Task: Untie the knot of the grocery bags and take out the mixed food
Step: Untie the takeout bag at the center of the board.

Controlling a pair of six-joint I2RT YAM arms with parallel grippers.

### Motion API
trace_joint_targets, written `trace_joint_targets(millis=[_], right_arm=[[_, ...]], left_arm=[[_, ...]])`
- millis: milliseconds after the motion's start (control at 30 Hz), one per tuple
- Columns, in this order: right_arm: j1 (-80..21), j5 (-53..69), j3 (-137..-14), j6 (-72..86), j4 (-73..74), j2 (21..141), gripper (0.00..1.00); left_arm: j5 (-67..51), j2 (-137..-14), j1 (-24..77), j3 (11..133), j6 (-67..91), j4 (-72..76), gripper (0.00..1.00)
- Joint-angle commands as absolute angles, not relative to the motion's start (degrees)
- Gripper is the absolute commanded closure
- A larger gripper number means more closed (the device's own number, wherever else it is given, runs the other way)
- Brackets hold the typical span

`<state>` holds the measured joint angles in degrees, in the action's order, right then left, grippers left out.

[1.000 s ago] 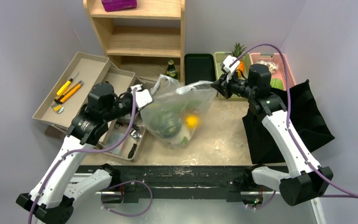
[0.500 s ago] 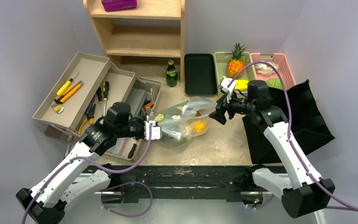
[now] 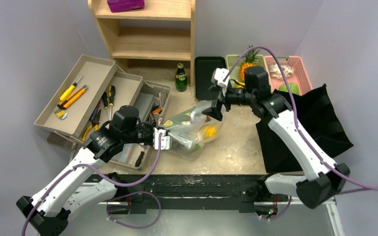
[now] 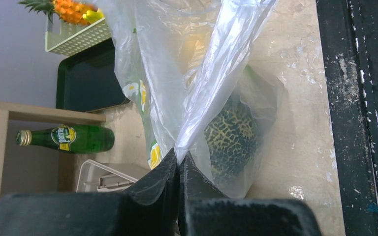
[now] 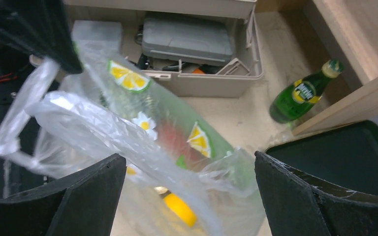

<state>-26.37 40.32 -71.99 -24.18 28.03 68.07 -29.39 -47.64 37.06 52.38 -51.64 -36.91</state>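
The see-through plastic grocery bag [image 3: 195,133] lies slumped on the table. My left gripper [image 3: 163,139] is shut on a twisted strip of its plastic [image 4: 178,158]. A netted green melon [image 4: 232,139] shows through the bag wall just beyond the jaws. My right gripper [image 3: 210,112] hovers open over the bag's far end [image 5: 189,156], with loose plastic [image 5: 93,125], the bag's lemon-printed side [image 5: 177,140] and a yellow citrus [image 5: 179,209] below its fingers; it holds nothing. The black cloth bag [image 3: 320,123] lies at the right. A green bottle [image 3: 180,78] stands by the shelf.
Beige tool trays [image 3: 91,81] with yellow-handled tools sit at the left, and a grey case [image 5: 187,37] lies in the nearest one. A wooden shelf [image 3: 150,34] stands at the back, with a black tray [image 3: 210,71], a pineapple basket [image 3: 246,66] and a pink basket [image 3: 285,71] beside it.
The bag, stretched in the air between both grippers a second ago, has dropped onto the table. My right gripper let go, opened and moved left over it. My left arm lowered, still gripping.
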Motion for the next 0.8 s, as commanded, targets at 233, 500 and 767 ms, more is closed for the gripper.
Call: trace_joint_targets(millis=[233, 500, 767], right_arm=[[-27.1, 48.5, -80.0, -47.0, 44.4, 76.5, 0.01], [-26.3, 44.1, -88.5, -35.5, 39.3, 83.7, 0.9], [-16.1, 34.1, -91.8, -9.3, 23.4, 79.4, 1.0]], left_arm=[[-28.9, -48.3, 37.5, 55.8, -56.0, -36.3, 1.0], [-24.1, -49.4, 37.4, 57.2, -46.4, -30.5, 1.0], [-22.2, -54.8, 25.8, 67.8, -20.3, -24.5, 1.0]])
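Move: The right hand, open over the grocery bag, goes for the loose plastic of a handle about 4 cm below its fingers, some 2 cm ahead and 2 cm to the left. The orange in the bag lies roughly 5 cm back of this hand, 1 cm left and 24 cm down; the green bottle is about 14 cm ahead, 13 cm left and 20 cm down. The left hand pinches another gathered strand, with the bag's bulk about 4 cm ahead, 9 cm right and 15 cm below, and the melon 3 cm back, 5 cm right and 14 cm below. The right hand makes a short forward dip, drawing back a little as it sinks some 4 cm into the loose plastic, and shuts its wide-open fingers on the bag handle before pulling it forward by about 6 cm, towards the black tray and slightly up and right. The left hand keeps its pinch on its own strand and almost holds still until the right has closed, then also draws its strand forward and up, about 5 cm forward and 4 cm up, turning some 15 to 20 degrees counter-clockwise. ##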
